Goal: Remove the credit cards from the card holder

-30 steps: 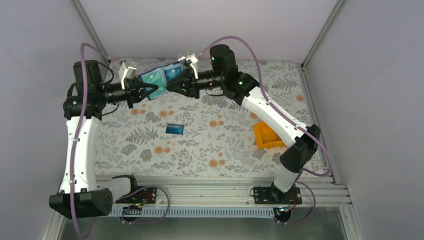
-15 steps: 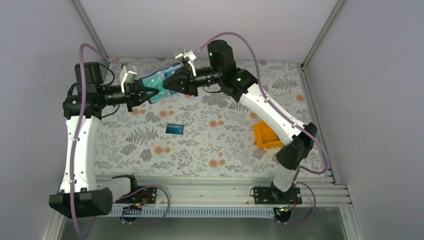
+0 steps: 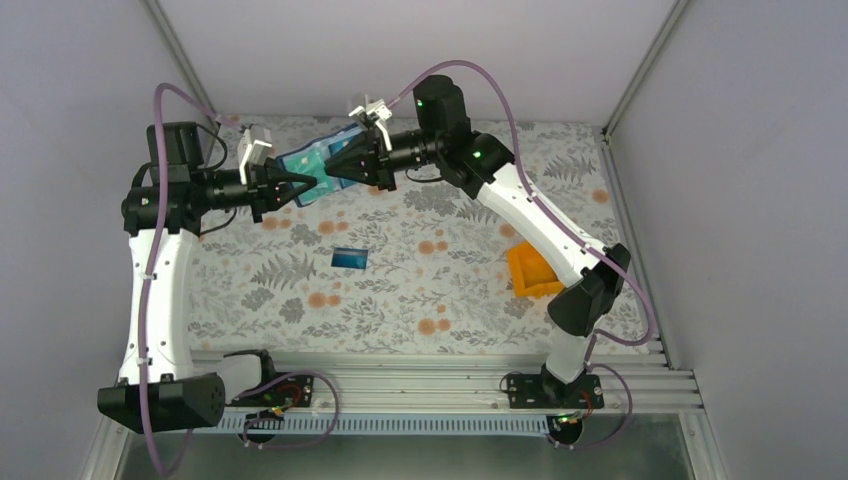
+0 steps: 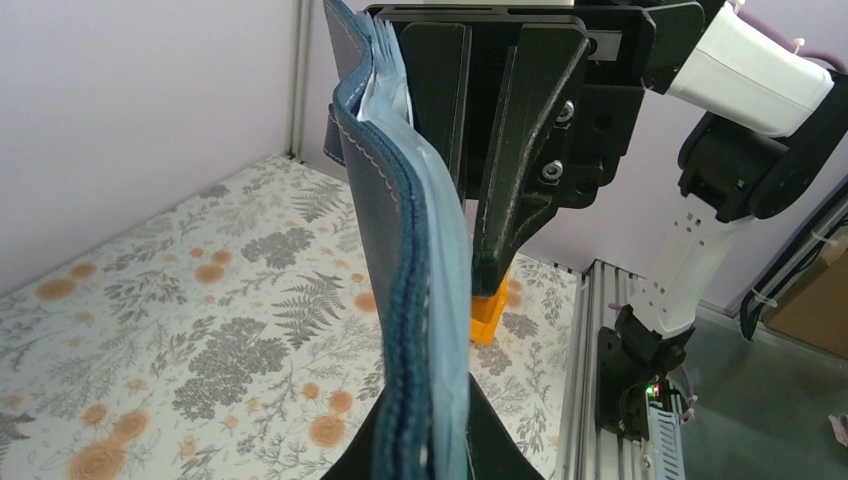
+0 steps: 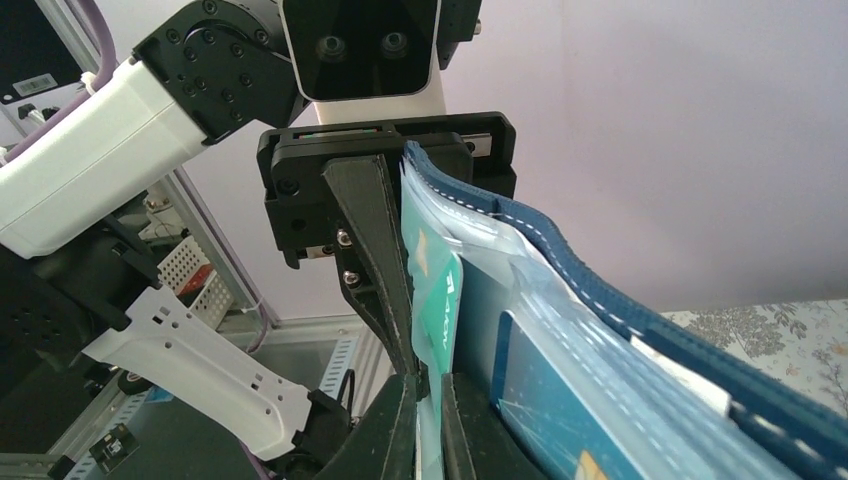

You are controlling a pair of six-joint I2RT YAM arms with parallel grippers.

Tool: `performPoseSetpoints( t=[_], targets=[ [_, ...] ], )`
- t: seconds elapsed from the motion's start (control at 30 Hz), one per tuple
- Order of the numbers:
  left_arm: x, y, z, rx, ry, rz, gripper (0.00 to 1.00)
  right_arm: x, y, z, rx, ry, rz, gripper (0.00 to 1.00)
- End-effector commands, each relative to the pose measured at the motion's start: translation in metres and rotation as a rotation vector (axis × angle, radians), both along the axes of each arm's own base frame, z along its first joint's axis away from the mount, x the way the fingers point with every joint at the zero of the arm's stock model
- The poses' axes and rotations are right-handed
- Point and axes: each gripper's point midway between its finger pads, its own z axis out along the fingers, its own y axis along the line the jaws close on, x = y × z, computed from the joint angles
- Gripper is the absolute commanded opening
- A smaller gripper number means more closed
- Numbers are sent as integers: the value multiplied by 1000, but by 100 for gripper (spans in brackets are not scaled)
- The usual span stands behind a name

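Note:
The card holder (image 3: 306, 160) hangs in the air at the back of the table between both grippers. Its navy outside (image 5: 640, 300) and lighter pocketed inside show in the right wrist view. In the left wrist view the card holder (image 4: 415, 290) stands edge-on, and my left gripper (image 4: 425, 455) is shut on its left edge. From the opposite side, my right gripper (image 5: 430, 425) is shut on the edge of a teal-green credit card (image 5: 440, 300) sticking out of a pocket. A blue credit card (image 5: 560, 400) sits in the neighbouring pocket. Another blue credit card (image 3: 349, 258) lies flat on the table.
An orange plastic bin (image 3: 531, 271) stands on the floral table cover at the right. White walls and metal frame posts close in the back and sides. The arms' mounting rail (image 3: 440, 385) runs along the near edge.
My right gripper has slid a little left onto the holder and its jaws have closed on the teal-green card. The left gripper keeps its hold, shifting only slightly.

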Motion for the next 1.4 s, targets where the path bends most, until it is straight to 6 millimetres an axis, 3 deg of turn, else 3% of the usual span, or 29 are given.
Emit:
performPoseSetpoints(
  t=[0.0,0.13,0.27,0.43,0.63,0.9,0.97,1.03,1.23,1.37],
  targets=[
    [-17,-9,27,-53,-100,-99,2,-17,14,-15,-29,20,74,11],
    [-12,-8,26,-47,-87,-81,2,-32,18,-14,-22,-7,124,10],
    [-12,-8,26,-44,-91,-78,2,-34,18,-13,-20,-36,107,8],
    [-9,-7,26,-38,-91,-68,2,-50,19,-12,-10,-72,156,18],
    [-5,-6,21,-27,-84,-48,3,-66,12,-2,43,-133,184,18],
    [-4,-6,22,-27,-86,-48,2,-76,12,-10,27,-152,221,26],
    [-5,-6,22,-27,-88,-49,2,-74,14,-9,28,-143,210,36],
    [-6,-6,22,-27,-90,-51,2,-70,18,-3,36,-127,196,40],
    [-7,-6,25,-23,-108,-49,3,-45,39,12,7,68,106,35],
    [-4,-5,24,-8,-118,-30,2,-34,48,1,-49,258,84,37]
  ],
)
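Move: The right hand's nearly shut fingertips are at the lower edge of the card holder's open page. The green card in its clear pocket is centred about 3 cm to this hand's left and 2 cm above, level front to back; the card holder's middle is some 3 cm ahead and 2 cm up. A loose blue card lies on the table below, roughly 3 cm to the left and 42 cm down. From the left hand, the green card is about 1 cm ahead and 2 cm up. Back by about 2 cm the right hand eases first, rolling some 10 degrees about its fingers at the page edge. It then reverses and rolls back, coming forward, up and left towards the green card to finish about 1.5 cm higher and farther left than it began, its nearly shut fingers spread to about a third open. The left hand keeps its pinch on the card holder and shifts only slightly at the end. ##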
